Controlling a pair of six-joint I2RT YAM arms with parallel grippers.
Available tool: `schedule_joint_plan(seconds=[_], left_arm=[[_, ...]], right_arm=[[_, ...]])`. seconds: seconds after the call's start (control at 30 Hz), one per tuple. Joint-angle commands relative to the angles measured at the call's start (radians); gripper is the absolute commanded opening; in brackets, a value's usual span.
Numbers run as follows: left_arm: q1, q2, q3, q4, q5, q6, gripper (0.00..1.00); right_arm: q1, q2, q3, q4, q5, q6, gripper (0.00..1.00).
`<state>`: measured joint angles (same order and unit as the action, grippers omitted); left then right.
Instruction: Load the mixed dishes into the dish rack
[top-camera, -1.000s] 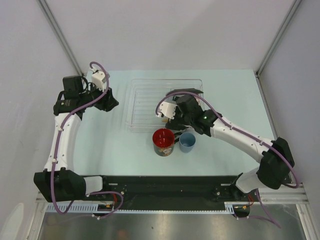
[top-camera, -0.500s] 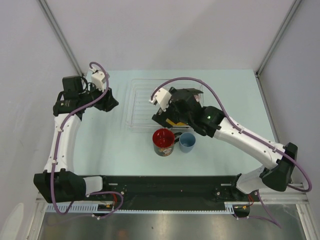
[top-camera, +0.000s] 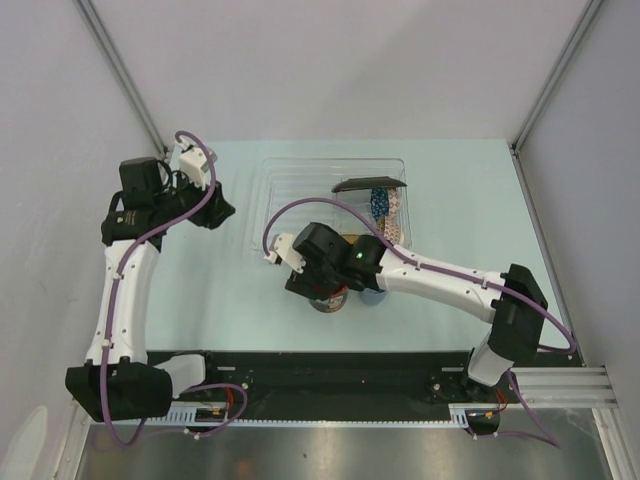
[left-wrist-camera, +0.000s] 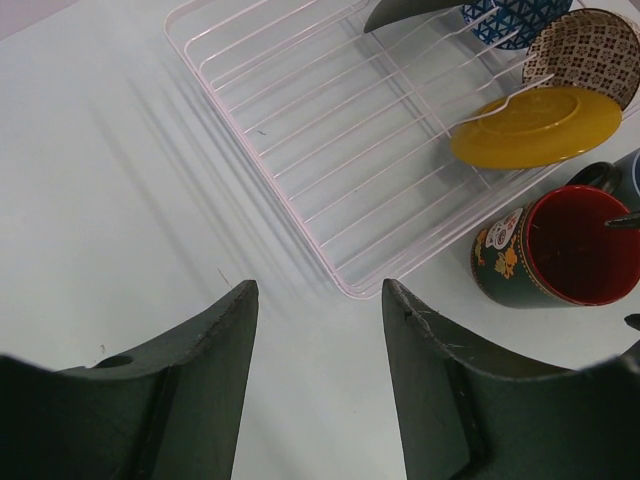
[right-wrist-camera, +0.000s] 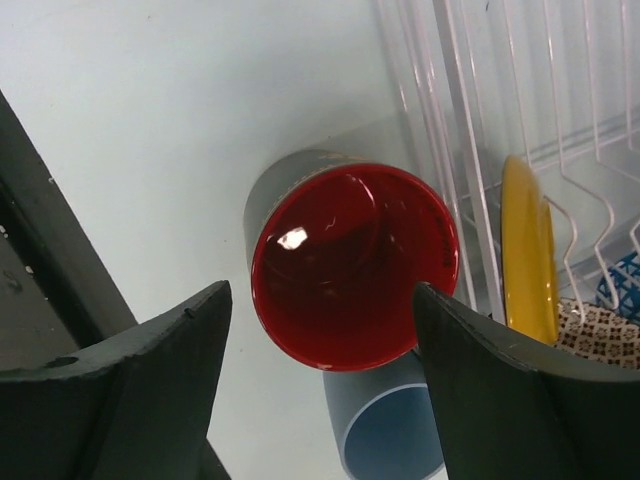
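The clear dish rack (top-camera: 290, 190) holds a black plate (top-camera: 368, 185), a blue-white bowl (left-wrist-camera: 515, 18) and a yellow saucer (left-wrist-camera: 530, 125) standing on edge. Just in front of the rack, a red mug (right-wrist-camera: 355, 265) stands upright on the table, and a small light-blue cup (right-wrist-camera: 395, 430) touches its side. My right gripper (right-wrist-camera: 322, 295) hangs open directly above the mug, one finger on each side, holding nothing. In the top view it (top-camera: 316, 284) hides most of the mug (top-camera: 334, 300). To the left of the rack my left gripper (left-wrist-camera: 320, 290) is open and empty over bare table.
A brown patterned dish (left-wrist-camera: 585, 45) leans in the rack beside the bowl. The rack's left half (left-wrist-camera: 300, 130) holds nothing. The right arm stretches across the near table from its base (top-camera: 515, 300). Grey walls enclose the table at the back and both sides.
My right gripper has swung from the rack's front edge toward the near left and now sits above the red mug, jaws a little narrower. The left arm has barely shifted.
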<state>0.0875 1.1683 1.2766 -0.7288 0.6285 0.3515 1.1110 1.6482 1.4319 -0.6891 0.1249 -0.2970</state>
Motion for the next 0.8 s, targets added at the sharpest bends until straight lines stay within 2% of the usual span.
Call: schedule_joint_plan(seconds=[0.0,0.07,0.2,0.6,0.63,0.77], left_arm=[[0.008,-0.03,-0.008,-0.006,-0.004,0.023,0.58],[0.006,-0.033,-0.014,-0.004,-0.004,0.024,0.58],[0.008,-0.039,-0.016,-0.003,-0.009,0.026,0.58],[0.006,-0.055,-0.036,0.002,-0.018,0.034,0.58],[0.008,-0.053,-0.034,0.002,-0.016,0.032,0.58],[0.008,-0.056,-0.028,0.002,-0.018,0.032,0.58]], right_arm=[[0.012,-0.002,0.007,-0.013,-0.013,0.038,0.76],[0.01,0.004,-0.002,-0.015,-0.016,0.045,0.75],[0.01,0.016,-0.014,-0.016,-0.042,0.062,0.65],[0.019,0.025,-0.083,-0.024,-0.079,0.105,0.6],[0.019,0.036,-0.085,-0.024,-0.082,0.105,0.58],[0.032,0.068,-0.085,-0.007,-0.096,0.11,0.28]])
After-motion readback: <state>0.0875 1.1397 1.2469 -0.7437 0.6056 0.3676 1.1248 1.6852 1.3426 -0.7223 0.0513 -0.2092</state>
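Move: The right hand is above the mug, whose middle lies about 11 cm down, some 2 cm ahead and 1 cm to the right. The blue cup stands about 11 cm to the hand's right and 2 cm ahead. The yellow plate, already in the rack, is roughly 12 cm ahead and 5 cm right. From the left hand, the mug lies some 20 cm right, 8 cm back and 23 cm below. Down and back, the right hand sinks about 5 cm while drawing some 3 cm towards its base, also drifting slightly right, to bring the fingertips to the mug's near rim. The wrist tips about 10 degrees steeper. The fingers narrow from wide to under half open, one over the inside of the mug, the other outside its near wall. ##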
